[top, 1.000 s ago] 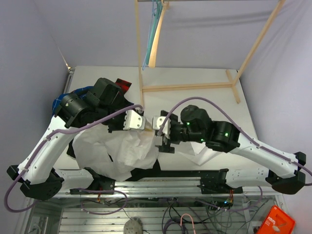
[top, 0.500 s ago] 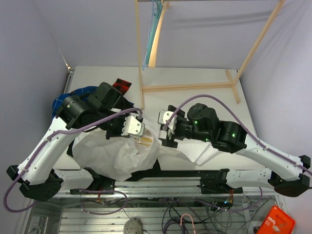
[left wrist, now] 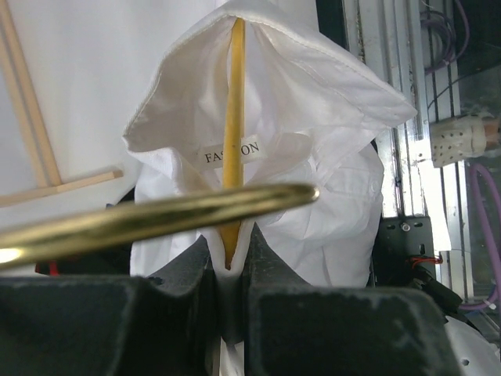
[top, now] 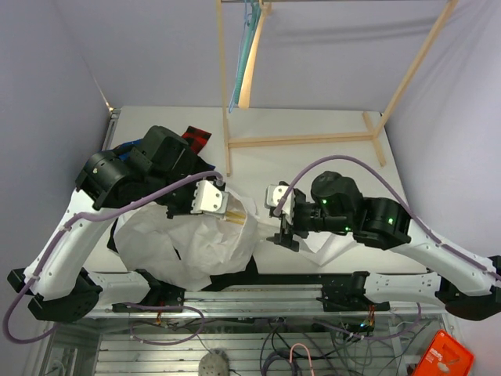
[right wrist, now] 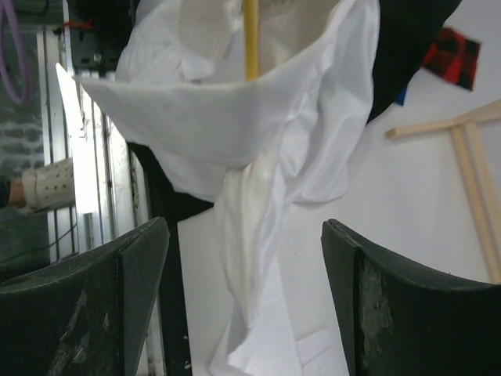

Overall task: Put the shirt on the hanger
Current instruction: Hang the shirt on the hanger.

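My left gripper point(top: 225, 205) is shut on the hanger point(left wrist: 232, 117), a thin yellow bar, with white fabric pinched in beside it. In the left wrist view the jaws point(left wrist: 227, 252) close round the bar's base and the brass hook point(left wrist: 156, 217) crosses in front. The shirt point(left wrist: 313, 157) drapes over the bar's far end, collar label showing, and the rest lies bunched on the table point(top: 184, 244). My right gripper point(top: 280, 217) stands open just right of the draped end. In the right wrist view a fold of the shirt point(right wrist: 262, 211) hangs between the fingers point(right wrist: 145, 290), untouched, under the hanger point(right wrist: 250, 39).
A light wooden rack frame point(top: 301, 140) stands at the back of the table. A teal hanger point(top: 246, 47) hangs from its top rail. Blue plaid and black garments point(top: 129, 147) and a red-black piece point(top: 200, 135) lie under the left arm. The table's front edge point(top: 258, 276) is close.
My right gripper has drawn back to the right, away from the left gripper, and its jaws have narrowed a little. The shirt's collar now hangs over the hanger's end.
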You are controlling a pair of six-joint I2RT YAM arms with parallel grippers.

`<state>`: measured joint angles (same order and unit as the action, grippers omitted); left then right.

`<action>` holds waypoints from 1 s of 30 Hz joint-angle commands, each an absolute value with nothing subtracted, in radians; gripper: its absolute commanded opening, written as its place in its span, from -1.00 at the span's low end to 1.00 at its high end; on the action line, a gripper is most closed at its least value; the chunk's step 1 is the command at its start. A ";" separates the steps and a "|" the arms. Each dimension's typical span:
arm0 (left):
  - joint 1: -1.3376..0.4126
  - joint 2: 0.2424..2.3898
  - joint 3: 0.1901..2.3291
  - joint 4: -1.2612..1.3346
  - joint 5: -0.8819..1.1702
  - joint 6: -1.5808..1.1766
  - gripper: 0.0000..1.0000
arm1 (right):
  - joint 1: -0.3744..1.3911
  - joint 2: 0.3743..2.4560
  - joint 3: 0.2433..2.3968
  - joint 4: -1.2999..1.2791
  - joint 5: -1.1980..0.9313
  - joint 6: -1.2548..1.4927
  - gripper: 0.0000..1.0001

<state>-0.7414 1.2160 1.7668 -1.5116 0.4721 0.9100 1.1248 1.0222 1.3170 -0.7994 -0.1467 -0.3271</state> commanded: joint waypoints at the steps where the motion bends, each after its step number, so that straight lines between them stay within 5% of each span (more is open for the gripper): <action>1: -0.744 1.220 1.814 -1.503 0.485 0.904 -0.86 | 1.123 1.019 1.257 -0.774 -0.155 -0.308 0.58; 14: -0.743 1.215 1.812 -1.502 0.508 0.908 -0.86 | 1.123 1.126 1.230 -0.599 -0.190 -0.428 0.57; 17: -0.743 1.218 1.817 -1.502 0.536 0.905 -0.86 | 1.122 1.153 1.221 -0.578 -0.207 -0.435 0.26; 22: -0.744 1.215 1.799 -1.502 0.577 0.906 -0.86 | 1.120 1.184 1.240 -0.583 -0.229 -0.440 -0.67; 23: -0.744 1.216 1.788 -1.501 0.597 0.905 -0.86 | 1.120 1.188 1.247 -0.587 -0.229 -0.440 -0.97; 30: -0.744 1.272 1.720 -1.446 0.777 0.861 -0.80 | 1.120 1.239 1.353 -0.641 -0.276 -0.433 -1.00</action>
<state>-0.7345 1.2205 1.7508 -1.5070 0.5629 0.8814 1.1183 1.2076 1.2579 -0.6933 -0.2237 -0.4225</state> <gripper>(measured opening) 0.172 0.035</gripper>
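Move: The open right gripper is going for the right-hand edge of the white shirt's collar, where the hanger's bar passes under the cloth, about 5 cm to its left, 2 cm ahead and 6 cm below. The left gripper's pinch on shirt and hanger lies roughly 11 cm left of the right hand, 3 cm ahead and 4 cm lower. That collar edge is some 6 cm right of the left hand, 1 cm nearer the base and 2 cm below. Lower the open right gripper about 3 cm first, then sweep it left and further down, easing slightly forward, some 5 cm left and 6 cm down in all, over the collar's right edge. Shut the fingers from wide open to pinch the cloth beside the hanger's bar. Keep the left gripper's pinch on shirt and hanger nearly where it is. ##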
